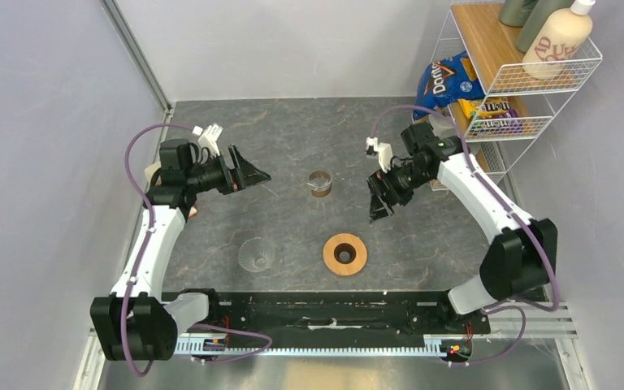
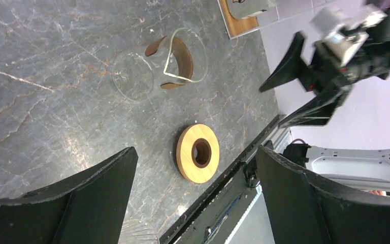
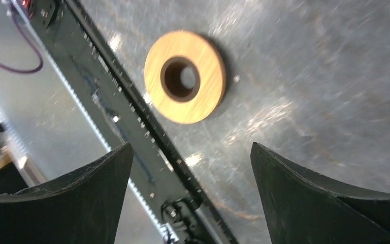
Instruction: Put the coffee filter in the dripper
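The dripper lies in two parts on the dark stone table. Its clear ribbed glass cone (image 1: pixel 256 254) (image 2: pixel 137 235) is on the left, and its wooden ring collar (image 1: pixel 344 254) (image 2: pixel 198 153) (image 3: pixel 185 76) lies flat to the right of it. Farther back stands a small glass cup (image 1: pixel 320 183) (image 2: pixel 155 66) with a curved brown piece (image 2: pixel 175 63) inside; I cannot tell whether that is the coffee filter. My left gripper (image 1: pixel 253 173) (image 2: pixel 195 203) hovers open at the left. My right gripper (image 1: pixel 379 201) (image 3: pixel 190 198) (image 2: pixel 304 86) hovers open at the right, above the ring. Neither holds anything.
A white wire shelf (image 1: pixel 528 77) stands at the back right with a Doritos bag (image 1: pixel 447 81), an M&M's pack (image 1: pixel 491 110) and bottles (image 1: pixel 556 36). A black rail (image 1: pixel 325 313) runs along the near edge. Grey walls close in the table.
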Action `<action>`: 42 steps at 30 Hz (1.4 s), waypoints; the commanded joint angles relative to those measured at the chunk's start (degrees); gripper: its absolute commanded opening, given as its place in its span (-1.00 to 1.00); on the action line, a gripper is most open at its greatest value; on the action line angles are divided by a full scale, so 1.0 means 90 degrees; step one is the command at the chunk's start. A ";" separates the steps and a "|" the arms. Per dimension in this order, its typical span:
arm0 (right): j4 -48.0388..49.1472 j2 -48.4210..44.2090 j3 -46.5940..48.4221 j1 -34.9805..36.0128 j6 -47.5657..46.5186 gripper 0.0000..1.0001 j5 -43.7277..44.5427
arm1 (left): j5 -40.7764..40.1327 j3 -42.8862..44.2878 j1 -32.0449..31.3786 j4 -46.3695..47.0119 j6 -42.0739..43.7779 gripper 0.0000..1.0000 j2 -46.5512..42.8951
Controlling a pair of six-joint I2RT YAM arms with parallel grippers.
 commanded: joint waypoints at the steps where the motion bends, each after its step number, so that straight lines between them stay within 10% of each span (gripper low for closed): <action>1: -0.0517 0.0501 -0.0340 -0.0030 -0.0271 0.86 -0.0832 | 0.0234 0.0275 -0.0008 0.0445 -0.0097 0.87 -0.0185; 29: 0.1489 0.3215 -0.0822 0.0131 0.0831 0.29 -0.1619 | -0.0084 0.0861 -0.0003 -0.0544 0.0659 0.81 -0.0498; 42: 0.1170 0.3226 -0.0934 0.0229 0.0497 -0.36 -0.1988 | -0.0134 0.0936 -0.0007 -0.0730 0.0808 0.79 -0.0535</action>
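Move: The wooden ring I'm after lies roughly 15 cm below my empty right hand, about 6 cm back and 8 cm to its left. From that hand the leather-banded carafe stands some 11 cm ahead and 14 cm left, about 12 cm lower. The ribbed glass is about 20 cm to the left of the ring, level with it. From my left hand the ring is around 11 cm back, 17 cm right and 20 cm below. I bring my right hand down about 15 cm onto the far right rim of the wooden ring, drifting some 4 cm left and a little back, while the wrist swings the fingertips about 35 degrees towards my base. The wide-open fingers narrow to about a third, ending astride the rim. My empty left hand rises about 4 cm and hovers. ##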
